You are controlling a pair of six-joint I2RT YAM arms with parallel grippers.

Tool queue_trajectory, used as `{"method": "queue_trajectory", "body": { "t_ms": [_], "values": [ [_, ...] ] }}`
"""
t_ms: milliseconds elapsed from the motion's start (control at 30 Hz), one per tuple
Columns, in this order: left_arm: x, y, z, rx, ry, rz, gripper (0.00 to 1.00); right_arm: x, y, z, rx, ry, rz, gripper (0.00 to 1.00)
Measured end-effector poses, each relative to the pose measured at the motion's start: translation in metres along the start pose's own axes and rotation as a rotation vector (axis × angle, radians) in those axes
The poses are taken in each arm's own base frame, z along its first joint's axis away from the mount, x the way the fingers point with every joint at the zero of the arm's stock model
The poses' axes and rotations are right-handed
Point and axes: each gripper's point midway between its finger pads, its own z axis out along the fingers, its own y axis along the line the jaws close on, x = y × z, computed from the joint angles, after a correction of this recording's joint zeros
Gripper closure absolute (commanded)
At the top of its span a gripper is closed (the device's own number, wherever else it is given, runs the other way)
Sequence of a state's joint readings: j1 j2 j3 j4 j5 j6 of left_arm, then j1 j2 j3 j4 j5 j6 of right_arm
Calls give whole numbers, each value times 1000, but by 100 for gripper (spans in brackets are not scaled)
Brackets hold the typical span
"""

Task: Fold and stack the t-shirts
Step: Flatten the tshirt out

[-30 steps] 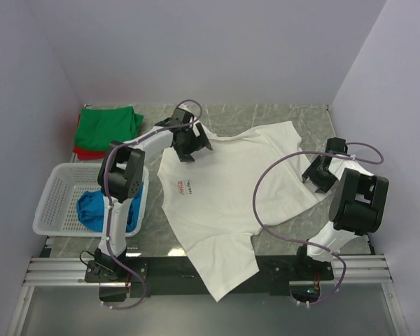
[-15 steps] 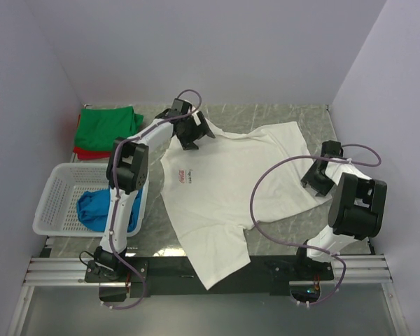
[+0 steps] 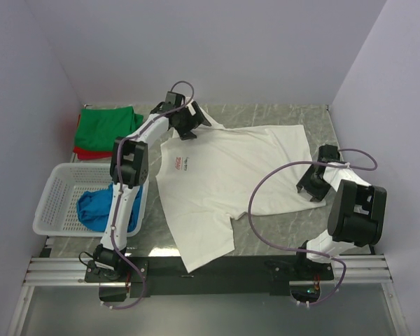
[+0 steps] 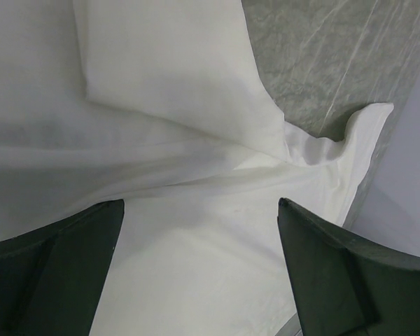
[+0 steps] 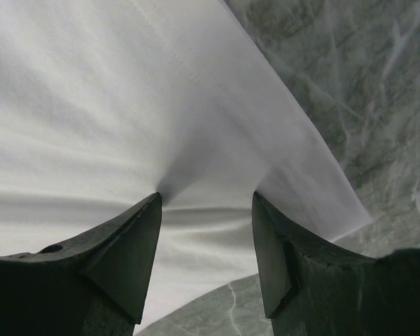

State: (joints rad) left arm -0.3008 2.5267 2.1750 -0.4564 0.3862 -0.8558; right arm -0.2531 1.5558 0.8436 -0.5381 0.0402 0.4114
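The large white t-shirt [image 3: 224, 175] with a small red logo [image 3: 182, 164] lies spread on the grey marble table [image 3: 266, 115]. My left gripper [image 3: 187, 126] is at its far left shoulder, jaws wide open over the white cloth [image 4: 161, 70], nothing pinched between them [image 4: 199, 210]. My right gripper [image 3: 311, 185] is at the shirt's right edge, jaws apart, fingertips pressing the cloth [image 5: 91, 105], with wrinkles radiating from the tips [image 5: 206, 199]. A green t-shirt [image 3: 108, 124] lies folded on a red one [image 3: 84, 152] at the back left. A blue t-shirt [image 3: 98, 208] sits crumpled in the basket.
The white lattice basket [image 3: 52, 203] stands at the left beside the left arm's base. Walls close in the table on three sides. The metal rail [image 3: 210, 269] runs along the near edge, and one of the shirt's sleeves hangs over it.
The left gripper moved toward the far left and the right gripper toward the near edge. The white shirt slid with them and lies flatter, its near sleeve shifted left.
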Motion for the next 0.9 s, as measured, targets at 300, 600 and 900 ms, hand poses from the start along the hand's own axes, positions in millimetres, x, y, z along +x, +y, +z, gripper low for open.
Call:
{"method": "queue_trajectory", "body": {
  "t_ms": [300,600,900],
  "values": [
    [-21,-2,-1,51,-32,6,1,9,-3,-6,16,42,6,38],
    [-40,-25,-59,-8,-181,146,1,-55,48,-70,-102,-139,-50,37],
    [101,-107,-255,39,-334,335,1,-60,80,-128,-278,-254,-111,37]
  ]
}}
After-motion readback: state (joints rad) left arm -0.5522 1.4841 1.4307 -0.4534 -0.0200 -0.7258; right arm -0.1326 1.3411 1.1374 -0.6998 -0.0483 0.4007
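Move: My left hand, wide open, is low over the t-shirt's far left sleeve, whose middle lies about 6 cm ahead, 1 cm to the left and 4 cm below. The printed logo is some 15 cm back and 7 cm left of this hand, the green shirts about 36 cm left, level with it. From my right hand, the t-shirt's near right corner lies roughly 4 cm back and 6 cm right, its far right corner some 31 cm ahead and 2 cm left. I finish the spread by easing my left hand about 3 cm farther forward against the far left sleeve, then swing it clear, up some 20 cm and back over the t-shirt past the logo, its fingers tipping outward. My right fingertips lift off near the near right corner and climb about 15 cm, drifting forward and a little left. Both grippers stay open. ##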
